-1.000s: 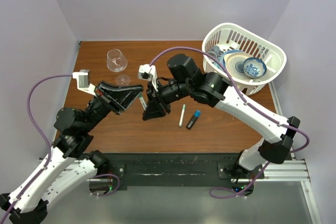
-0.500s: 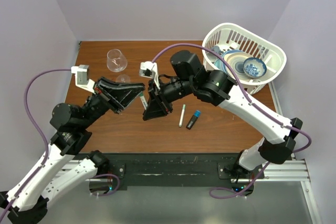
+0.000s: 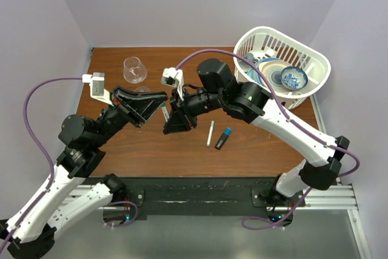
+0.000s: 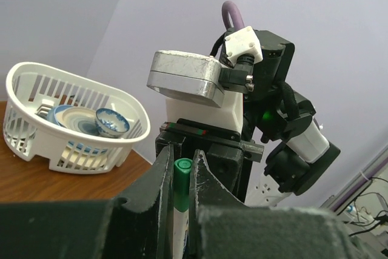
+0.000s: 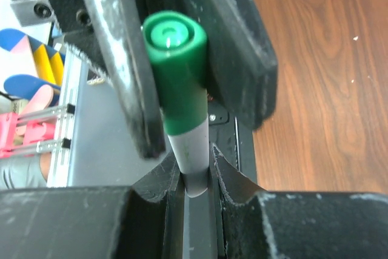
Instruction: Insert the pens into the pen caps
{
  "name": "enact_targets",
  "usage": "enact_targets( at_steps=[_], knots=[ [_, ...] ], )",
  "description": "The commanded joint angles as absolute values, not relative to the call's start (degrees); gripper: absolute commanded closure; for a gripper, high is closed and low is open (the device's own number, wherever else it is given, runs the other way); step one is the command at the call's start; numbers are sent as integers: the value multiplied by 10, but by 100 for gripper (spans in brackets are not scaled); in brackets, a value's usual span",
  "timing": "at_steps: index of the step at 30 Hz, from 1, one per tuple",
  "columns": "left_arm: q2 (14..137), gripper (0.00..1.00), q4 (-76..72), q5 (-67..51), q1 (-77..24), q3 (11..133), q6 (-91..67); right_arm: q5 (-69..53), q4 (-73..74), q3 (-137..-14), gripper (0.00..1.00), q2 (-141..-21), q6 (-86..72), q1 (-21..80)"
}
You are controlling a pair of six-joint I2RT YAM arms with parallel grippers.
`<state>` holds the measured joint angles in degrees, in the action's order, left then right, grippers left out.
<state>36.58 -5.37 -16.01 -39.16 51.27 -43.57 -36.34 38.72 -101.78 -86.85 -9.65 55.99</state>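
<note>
Above the middle of the table, both grippers hold one thin white pen [image 5: 188, 150] with a green cap [image 5: 176, 77] on its end. My right gripper [image 5: 194, 165] is shut on the white barrel. My left gripper [image 4: 180, 153] is shut on the green cap [image 4: 182, 177] and on the barrel just below it. In the top view the left gripper [image 3: 161, 104] and right gripper [image 3: 168, 119] meet tip to tip. A second white pen [image 3: 210, 133] lies on the table right of them. Beside it lies a black marker [image 3: 222, 141] with a blue cap [image 3: 227, 131] on it.
A white basket [image 3: 315, 83] with bowls and plates stands at the back right. An upright wine glass [image 3: 134, 70] sits at the back left, just beyond the left gripper. The wooden table [image 3: 267, 144] ends at a black rail in front.
Both arms have drifted slightly toward the back of the table, with the capped pen still held between them. Neither grip has altered.
</note>
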Motion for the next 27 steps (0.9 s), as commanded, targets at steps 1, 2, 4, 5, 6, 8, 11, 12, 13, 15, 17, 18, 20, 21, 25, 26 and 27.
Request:
enact_targets(
  at_steps=[1,2,4,5,6,8,11,12,13,15,17,18,20,21,25,26,27],
  knots=[
    [389,100,190,-461,-455,453,-450,-216,-38,-1050,100,-853,-145,496],
    [382,100,176,-470,-455,447,-468,-224,-42,-1050,100,-855,-146,495],
    [374,100,146,-484,-454,440,-482,-247,-44,-1058,100,-860,-143,494],
    [372,100,138,-489,-454,441,-494,-249,-43,-1061,100,-862,-142,494],
    [372,100,128,-491,-454,441,-502,-252,-43,-1063,100,-865,-142,494],
    [376,100,116,-481,-454,448,-512,-258,-38,-1056,100,-865,-146,495],
    [401,100,157,-408,-454,502,-491,-258,-19,-1025,100,-852,-149,493],
    [409,100,169,-384,-454,538,-485,-255,-18,-1007,91,-843,-149,494],
    [417,100,186,-339,-454,557,-476,-248,-20,-958,84,-817,-156,493],
    [446,100,199,-295,-454,606,-469,-240,-25,-876,74,-784,-162,494],
    [476,100,217,-230,-454,637,-461,-240,-13,-821,62,-728,-180,494],
    [485,100,217,-215,-454,657,-458,-242,-5,-766,59,-707,-185,494],
    [510,100,220,-179,-453,674,-457,-243,30,-714,43,-637,-206,494],
    [516,100,219,-168,-453,682,-457,-245,38,-665,38,-613,-213,494],
    [550,100,249,-64,-451,688,-430,-212,98,-592,18,-503,-249,494],
    [569,100,255,-45,-449,687,-424,-203,113,-587,11,-490,-249,494],
    [581,100,257,-28,-447,679,-415,-174,131,-585,9,-470,-250,494]
  ],
)
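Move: The left fingers pinch the green cap end of the pen, whose middle lies about 5 cm below them, a centimetre back and to the right. The right fingers hold the barrel, that middle being some 2 cm above and roughly 1 cm ahead and left of them. Down on the table, the loose white marker lies about 14 cm right and 7 cm farther out from the right hand, the black marker some 18 cm right and 5 cm out. Keep both grippers on the upright pen and let them lift together by a centimetre or so. Then open the right fingers nearly wide, let go of the barrel and draw that hand about 10 cm to the right, clear of the pen. Keep the left pinch shut and carry the pen down some 8 cm, also right and a little forward, towards the loose markers, tipping the fingers down about 30 degrees. ##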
